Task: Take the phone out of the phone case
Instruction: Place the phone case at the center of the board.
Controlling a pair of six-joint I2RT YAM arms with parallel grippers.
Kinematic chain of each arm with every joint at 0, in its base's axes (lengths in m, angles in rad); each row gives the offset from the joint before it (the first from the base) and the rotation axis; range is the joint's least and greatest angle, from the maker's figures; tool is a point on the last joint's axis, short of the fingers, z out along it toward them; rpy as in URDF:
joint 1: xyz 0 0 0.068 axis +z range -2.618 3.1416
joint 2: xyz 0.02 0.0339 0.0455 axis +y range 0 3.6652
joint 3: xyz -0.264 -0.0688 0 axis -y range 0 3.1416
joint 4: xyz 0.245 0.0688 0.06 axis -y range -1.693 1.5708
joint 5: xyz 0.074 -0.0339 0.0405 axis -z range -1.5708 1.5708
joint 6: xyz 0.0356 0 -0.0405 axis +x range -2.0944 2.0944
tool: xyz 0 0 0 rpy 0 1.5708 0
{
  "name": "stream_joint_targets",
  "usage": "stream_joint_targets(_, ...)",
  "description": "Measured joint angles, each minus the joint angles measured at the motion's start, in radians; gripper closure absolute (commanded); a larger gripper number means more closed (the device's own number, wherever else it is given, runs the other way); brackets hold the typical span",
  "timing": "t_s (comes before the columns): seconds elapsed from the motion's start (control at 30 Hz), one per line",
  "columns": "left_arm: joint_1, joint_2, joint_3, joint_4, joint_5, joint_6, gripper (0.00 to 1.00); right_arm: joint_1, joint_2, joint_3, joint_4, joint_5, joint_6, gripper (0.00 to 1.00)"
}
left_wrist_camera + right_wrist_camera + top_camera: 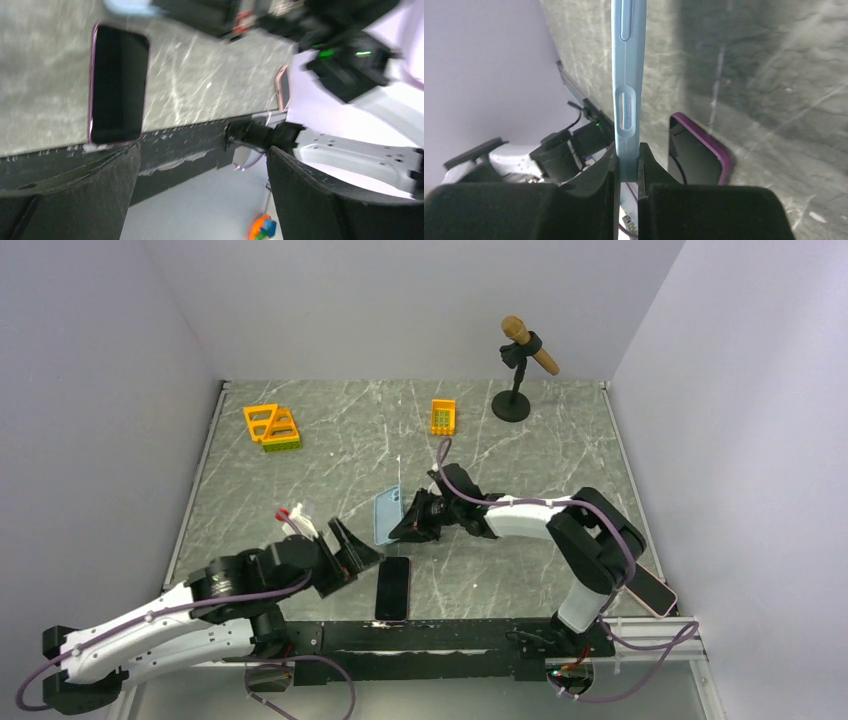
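Note:
The black phone with a purple rim lies flat, screen up, near the table's front edge; it also shows in the left wrist view and the right wrist view. The light blue phone case is empty and held on edge above the table, behind the phone. My right gripper is shut on the case's edge, with the case pinched between its fingers. My left gripper is open and empty, just left of the phone, jaws wide apart.
An orange and yellow toy basket sits at the back left. A small orange toy and a microphone on a black stand are at the back. A pink phone lies by the right arm's base.

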Motion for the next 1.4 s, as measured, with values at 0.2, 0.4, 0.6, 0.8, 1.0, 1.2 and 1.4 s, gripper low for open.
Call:
stream_joint_targets(0.2,0.040,0.112,0.311,-0.083,-0.130,0.287,0.03,0.014,0.042,-0.056,0.036,0.061,0.013,0.97)
stream_joint_targets(0.4,0.044,0.206,0.405,-0.117,-0.131,0.436,0.05,0.020,0.040,-0.121,0.076,0.128,0.011,0.93)
stream_joint_targets(0.6,0.045,0.194,0.402,-0.130,-0.129,0.482,0.05,0.041,0.061,-0.104,0.080,0.139,0.011,0.73)
stream_joint_targets(0.8,0.050,0.179,0.402,-0.119,-0.129,0.492,0.03,0.063,0.072,-0.054,-0.013,0.168,-0.014,0.39)
stream_joint_targets(1.0,0.086,0.203,0.409,-0.111,-0.125,0.548,0.02,0.077,0.066,0.085,-0.241,0.238,-0.117,0.17)
stream_joint_targets(1.2,0.168,0.258,0.463,-0.079,-0.064,0.633,0.01,0.080,-0.070,0.117,-0.537,0.352,-0.213,0.08)
stream_joint_targets(1.4,0.224,0.277,0.504,-0.075,-0.045,0.699,0.01,0.047,-0.312,0.116,-0.733,0.477,-0.229,0.05)
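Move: The right hand holds the phone case by its near right edge; the bare board where it is to lie is about 4 cm ahead of that hand, 2 cm to its left and 7 cm below. The phone lies some 11 cm back and 2 cm left of the hand, the small yellow crate roughly 36 cm ahead and 11 cm right. From the left hand the spot is about 16 cm ahead, 6 cm right and 15 cm below. Lower the right gripper about 6 cm to set the case on the board just ahead of the phone, then open the fingers wide, let go and draw off to the right and up, some 9 cm sideways, tipping the fingers about 30 degrees steeper down. Meanwhile lift the empty, open left gripper about 12 cm and forward, away from the phone. ##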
